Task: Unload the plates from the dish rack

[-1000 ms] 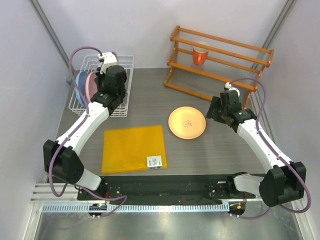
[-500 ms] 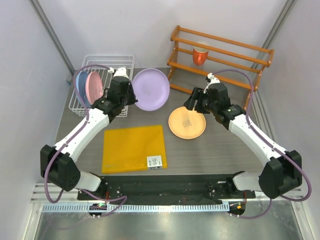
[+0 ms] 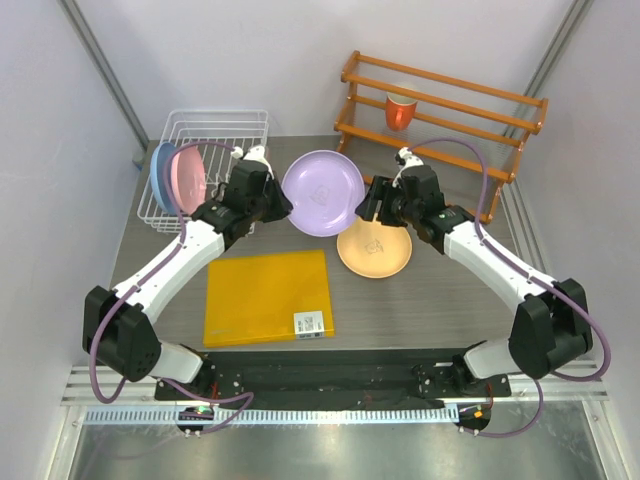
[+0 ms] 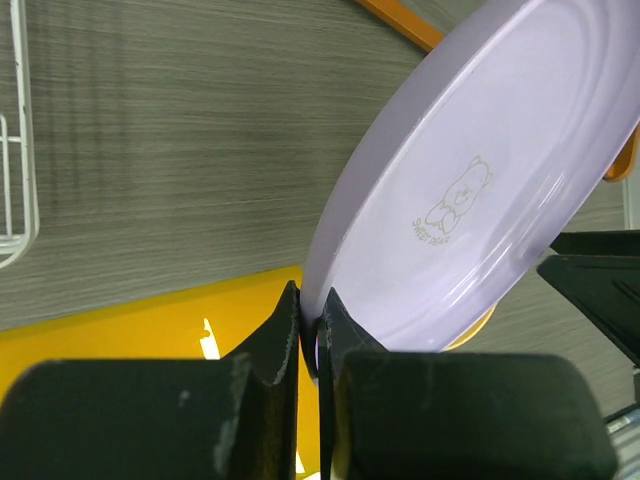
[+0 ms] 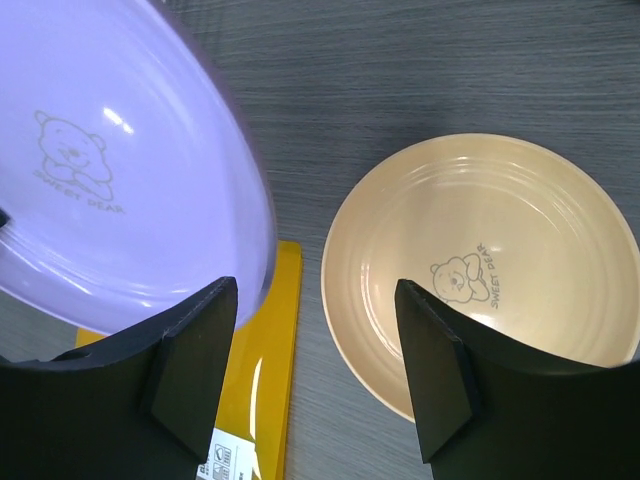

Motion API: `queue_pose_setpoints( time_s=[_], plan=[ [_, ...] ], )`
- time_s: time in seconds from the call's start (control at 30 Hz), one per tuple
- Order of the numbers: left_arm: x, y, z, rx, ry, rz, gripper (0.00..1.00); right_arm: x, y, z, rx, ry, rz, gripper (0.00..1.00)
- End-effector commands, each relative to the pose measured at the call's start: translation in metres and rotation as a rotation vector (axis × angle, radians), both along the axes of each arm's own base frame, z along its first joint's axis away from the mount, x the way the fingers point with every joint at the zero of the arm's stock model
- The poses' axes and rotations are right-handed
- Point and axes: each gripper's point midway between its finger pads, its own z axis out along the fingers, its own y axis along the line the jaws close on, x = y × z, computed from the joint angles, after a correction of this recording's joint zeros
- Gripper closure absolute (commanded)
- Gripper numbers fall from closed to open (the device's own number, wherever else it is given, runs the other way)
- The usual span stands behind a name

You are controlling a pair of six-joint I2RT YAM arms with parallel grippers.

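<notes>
My left gripper (image 3: 284,206) is shut on the lower rim of the lilac purple plate (image 3: 322,192), which hangs tilted above the table between the two arms. In the left wrist view the fingertips (image 4: 310,310) pinch that plate (image 4: 480,180) by its edge. My right gripper (image 3: 373,206) is open, close to the plate's right rim. From the right wrist the lilac plate (image 5: 110,180) fills the upper left, its rim just reaching the gap of that gripper (image 5: 315,290). The orange-yellow plate (image 3: 375,250) (image 5: 480,280) lies flat on the table. A pink plate (image 3: 189,172) and a light blue plate (image 3: 158,172) stand in the white dish rack (image 3: 218,116).
A square yellow mat (image 3: 267,297) lies on the table in front of the left arm. An orange wooden shelf (image 3: 440,112) with a red cup (image 3: 401,112) stands at the back right. Grey walls close in both sides.
The left arm has lifted the lilac plate out of the rack and carried it right, over the table's middle. The right arm has swung left to meet it, jaws still open.
</notes>
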Motion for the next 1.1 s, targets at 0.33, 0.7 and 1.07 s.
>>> queue_pose_setpoints(
  time_s=[0.33,0.7,1.07],
  plan=[
    [-0.009,-0.035,0.018,-0.162,-0.042,-0.104,1.0,0.024,0.021,0.012,0.029,-0.043,0.041,0.99],
    [0.01,0.049,0.016,0.213,-0.136,0.174,0.05,0.004,-0.052,-0.024,-0.129,0.071,-0.187,0.99],
    [-0.002,0.148,0.069,0.539,-0.359,0.508,0.01,-0.034,-0.091,-0.081,-0.087,0.283,-0.211,0.99]
  ],
)
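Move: The purple plate hangs level-ish between the hands, its left rim in the left fingers and its middle about 8 cm to their right and 3 cm ahead. From the open right hand that middle is some 10 cm left, 2 cm ahead and about level. The peach plate lies on the table roughly 14 cm below the right hand, 2 cm right and 2 cm back; the dish rack is 20 cm left, 12 cm ahead and 10 cm below the left hand. The purple plate's right rim is pinched by the right fingers as they edge about 2 cm left, slightly forward and down. The left hand, after easing a little right and down, opens wide and lets go, then draws off left about 12 cm, rising, back towards the dish rack. The right hand carries the plate some 12 cm right and 9 cm down, a bit back, over the peach plate, turning clockwise and tipping down. ##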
